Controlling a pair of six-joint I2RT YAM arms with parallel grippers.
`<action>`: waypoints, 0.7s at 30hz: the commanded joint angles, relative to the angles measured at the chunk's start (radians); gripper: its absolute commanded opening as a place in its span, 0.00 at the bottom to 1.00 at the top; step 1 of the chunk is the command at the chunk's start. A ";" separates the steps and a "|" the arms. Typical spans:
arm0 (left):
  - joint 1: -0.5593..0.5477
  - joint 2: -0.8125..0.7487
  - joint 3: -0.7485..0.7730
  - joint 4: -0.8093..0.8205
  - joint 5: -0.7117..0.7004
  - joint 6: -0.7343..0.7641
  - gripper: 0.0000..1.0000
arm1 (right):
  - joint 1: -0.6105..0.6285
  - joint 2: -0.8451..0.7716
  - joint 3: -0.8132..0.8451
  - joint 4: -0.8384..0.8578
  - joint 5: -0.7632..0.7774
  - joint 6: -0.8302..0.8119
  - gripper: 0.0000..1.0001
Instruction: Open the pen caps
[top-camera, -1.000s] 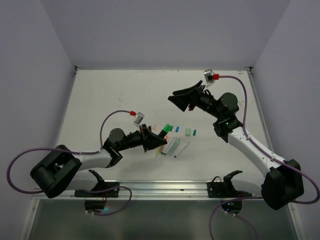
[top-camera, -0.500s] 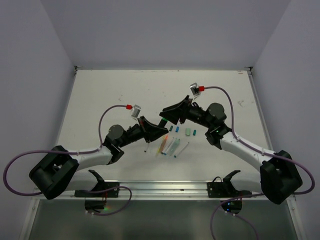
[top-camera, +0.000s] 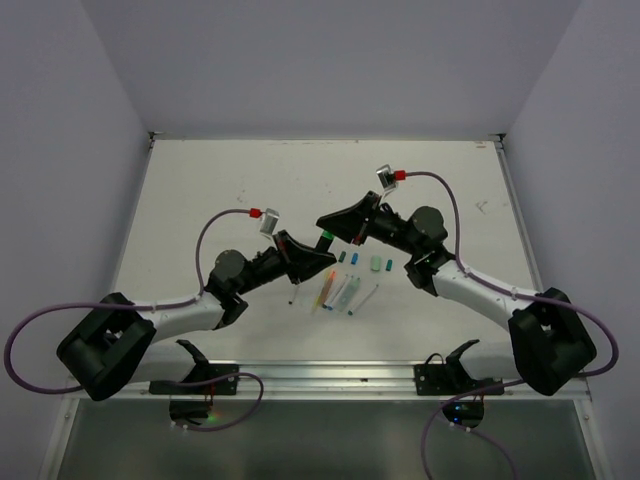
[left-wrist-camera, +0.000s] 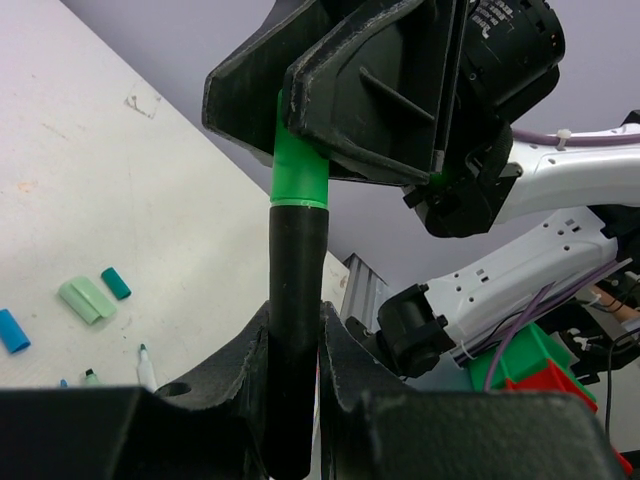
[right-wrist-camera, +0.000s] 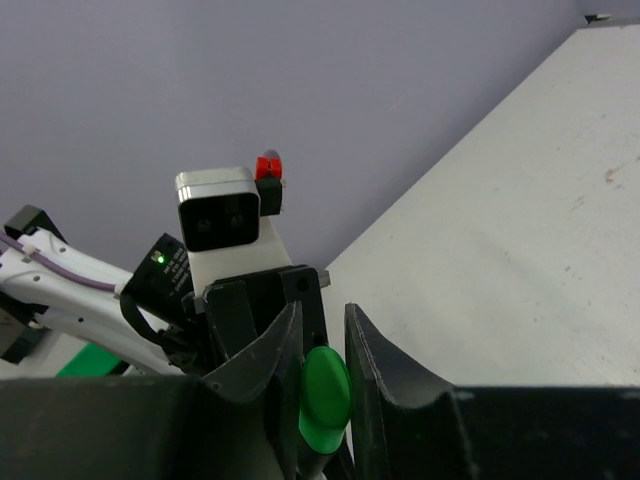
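My left gripper (top-camera: 306, 262) (left-wrist-camera: 295, 335) is shut on the black barrel of a marker (left-wrist-camera: 297, 290) and holds it above the table, pointing up and to the right. The marker's bright green cap (top-camera: 327, 237) (left-wrist-camera: 300, 165) is on its upper end. My right gripper (top-camera: 337, 222) (right-wrist-camera: 325, 340) is shut on that green cap (right-wrist-camera: 325, 400), with the cap squeezed between its two fingers. Loose caps lie on the table: blue (top-camera: 342, 257), teal (top-camera: 353, 256), pale mint (top-camera: 376, 264) (left-wrist-camera: 87, 299) and another teal one (top-camera: 388, 265) (left-wrist-camera: 115, 283).
Several uncapped thin pens (top-camera: 340, 290) lie side by side on the white table (top-camera: 220, 200), just under and in front of the two grippers. The left wrist's camera (right-wrist-camera: 218, 220) faces my right gripper at close range. Grey walls stand at the back and sides.
My right gripper has swung left and down from the back right and closed on the green cap. My left gripper has lifted the marker up off the table towards it.
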 joint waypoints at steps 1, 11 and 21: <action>-0.002 -0.024 0.020 0.088 -0.027 0.020 0.00 | 0.007 0.017 -0.002 0.086 -0.024 0.026 0.11; 0.001 -0.061 0.090 -0.149 0.039 0.135 0.45 | 0.007 0.017 0.089 -0.101 -0.128 -0.072 0.00; 0.003 -0.028 0.165 -0.267 0.169 0.203 0.45 | 0.006 0.021 0.124 -0.156 -0.172 -0.114 0.00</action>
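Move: Held by its black body in the left fingers, the marker leans up and forward; its green cap, roughly 5 cm ahead of the left hand and 6 cm above it, is already between the right fingers. On the table some 21 cm below the left hand, the blue cap lies about 10 cm ahead and 7 cm to the right, the pale green cap 10 cm ahead and 12 cm to the right. Opening by roughly a quarter of their range, the left fingers let go of the black body, and that hand then edges about 1 cm up and 1 cm to its right along the marker, turning some 10 degrees. The right hand keeps its pinch on the green cap and draws the marker about 1.5 cm back and 1 cm each to its left and down, swinging some 10 degrees, mostly counter-clockwise. ##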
